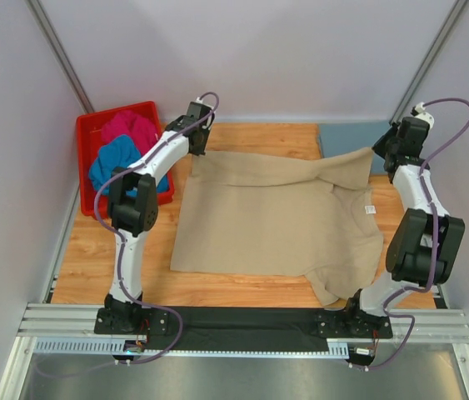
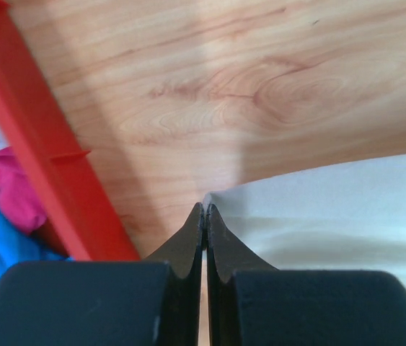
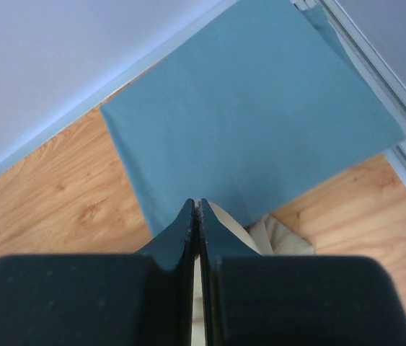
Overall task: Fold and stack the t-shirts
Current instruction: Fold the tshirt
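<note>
A beige t-shirt lies spread over the wooden table. My left gripper is shut on its far left corner; in the left wrist view the jaws pinch the pale cloth edge. My right gripper is shut on the shirt's far right corner, and beige cloth shows between and beside the closed jaws. A folded grey-blue t-shirt lies flat at the back right, just beyond the right gripper. A magenta t-shirt and a bright blue t-shirt sit crumpled in the bin.
A red plastic bin stands at the back left, its wall close beside the left gripper. White walls and metal posts close in the back and sides. Bare wood shows left of the beige shirt.
</note>
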{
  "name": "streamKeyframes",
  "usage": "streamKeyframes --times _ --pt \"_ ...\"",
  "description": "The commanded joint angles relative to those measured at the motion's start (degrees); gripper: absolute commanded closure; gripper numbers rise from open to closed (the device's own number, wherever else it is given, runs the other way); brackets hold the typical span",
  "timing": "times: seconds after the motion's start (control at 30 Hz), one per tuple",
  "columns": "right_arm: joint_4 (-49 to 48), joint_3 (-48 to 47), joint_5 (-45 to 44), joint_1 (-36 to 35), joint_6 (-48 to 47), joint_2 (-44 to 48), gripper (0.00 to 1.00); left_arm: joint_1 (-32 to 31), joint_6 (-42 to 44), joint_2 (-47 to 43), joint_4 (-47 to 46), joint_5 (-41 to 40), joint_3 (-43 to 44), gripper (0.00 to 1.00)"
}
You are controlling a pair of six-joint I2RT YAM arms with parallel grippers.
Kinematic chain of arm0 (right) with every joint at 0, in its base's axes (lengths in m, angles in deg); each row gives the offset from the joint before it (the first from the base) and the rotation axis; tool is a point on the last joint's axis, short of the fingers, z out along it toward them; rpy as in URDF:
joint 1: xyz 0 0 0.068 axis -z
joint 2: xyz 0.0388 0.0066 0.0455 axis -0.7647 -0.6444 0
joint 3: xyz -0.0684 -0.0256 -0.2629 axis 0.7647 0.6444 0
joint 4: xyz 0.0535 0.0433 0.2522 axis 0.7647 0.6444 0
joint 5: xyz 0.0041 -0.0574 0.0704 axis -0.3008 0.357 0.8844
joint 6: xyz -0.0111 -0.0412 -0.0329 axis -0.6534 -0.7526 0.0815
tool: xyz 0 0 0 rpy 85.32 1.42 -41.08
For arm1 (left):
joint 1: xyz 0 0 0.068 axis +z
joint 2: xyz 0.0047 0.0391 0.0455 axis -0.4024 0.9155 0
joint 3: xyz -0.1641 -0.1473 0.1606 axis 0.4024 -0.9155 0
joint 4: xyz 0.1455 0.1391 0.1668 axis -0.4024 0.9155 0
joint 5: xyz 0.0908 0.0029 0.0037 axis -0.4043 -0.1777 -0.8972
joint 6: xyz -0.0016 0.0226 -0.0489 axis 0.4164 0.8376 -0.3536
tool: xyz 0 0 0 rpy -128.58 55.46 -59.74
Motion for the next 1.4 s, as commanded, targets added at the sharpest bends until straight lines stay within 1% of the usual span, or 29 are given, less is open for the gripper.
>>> streamKeyframes --times 0.0,0.13,0.33,0.53,0.7,0.83,1.0,1.07,1.2,1.37 --pt "-14.11 -1.48 2.45 0.07 -2.55 -2.54 1.0 2.05 2.72 1.11 -2.55 -1.04 4.27 1.0" --pt "-15.61 -7.18 4.82 -0.9 -3.42 -7.81 1.0 2.67 3.69 1.72 -5.0 -1.04 4.88 1.0" --pt "-17.72 -14.67 5.18 -3.62 -7.91 -14.05 1.0 3.46 4.13 4.8 -4.4 -0.86 8.66 1.0" --pt "-17.2 -15.73 4.56 -3.62 -10.63 -15.47 1.0 3.9 5.89 5.24 -5.54 -0.25 7.7 1.0" --pt "-14.21 -13.89 4.82 -3.62 -13.27 -13.62 1.0 4.16 6.5 5.24 -5.63 0.63 6.73 1.0" --pt "-12.89 -8.89 4.74 -3.62 -13.71 -8.45 1.0 4.16 6.59 4.54 -5.45 0.72 5.42 1.0" --pt "-11.22 -1.86 1.49 -3.62 -13.89 -2.38 1.0 4.16 6.42 2.79 -5.1 0.63 2.7 1.0" --pt "-9.81 1.31 -0.08 -3.62 -13.45 0.08 1.0 4.16 6.15 0.94 -5.19 1.85 -0.11 1.0" --pt "-6.39 4.65 -4.49 -3.45 -13.36 3.07 1.0 4.16 6.24 -2.57 -6.77 1.95 -5.65 1.0" --pt "-1.12 6.59 -6.59 -3.36 -12.31 4.48 1.0 4.08 6.07 -3.63 -4.57 1.25 -6.89 1.0"
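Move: Both hands hold the tan t-shirt by its raised far edge; the t-shirt's middle lies about 17 cm back and 22 cm right of the left hand, roughly 11 cm below. From the right hand it is some 12 cm back, 27 cm left and 18 cm down, with the blue mat about 12 cm ahead and 2 cm left. The red bin is roughly 25 cm left of the left hand and 3 cm ahead. Both hands swing the still-pinched t-shirt edge forward, the right about 10 cm, then draw it back and lower. ##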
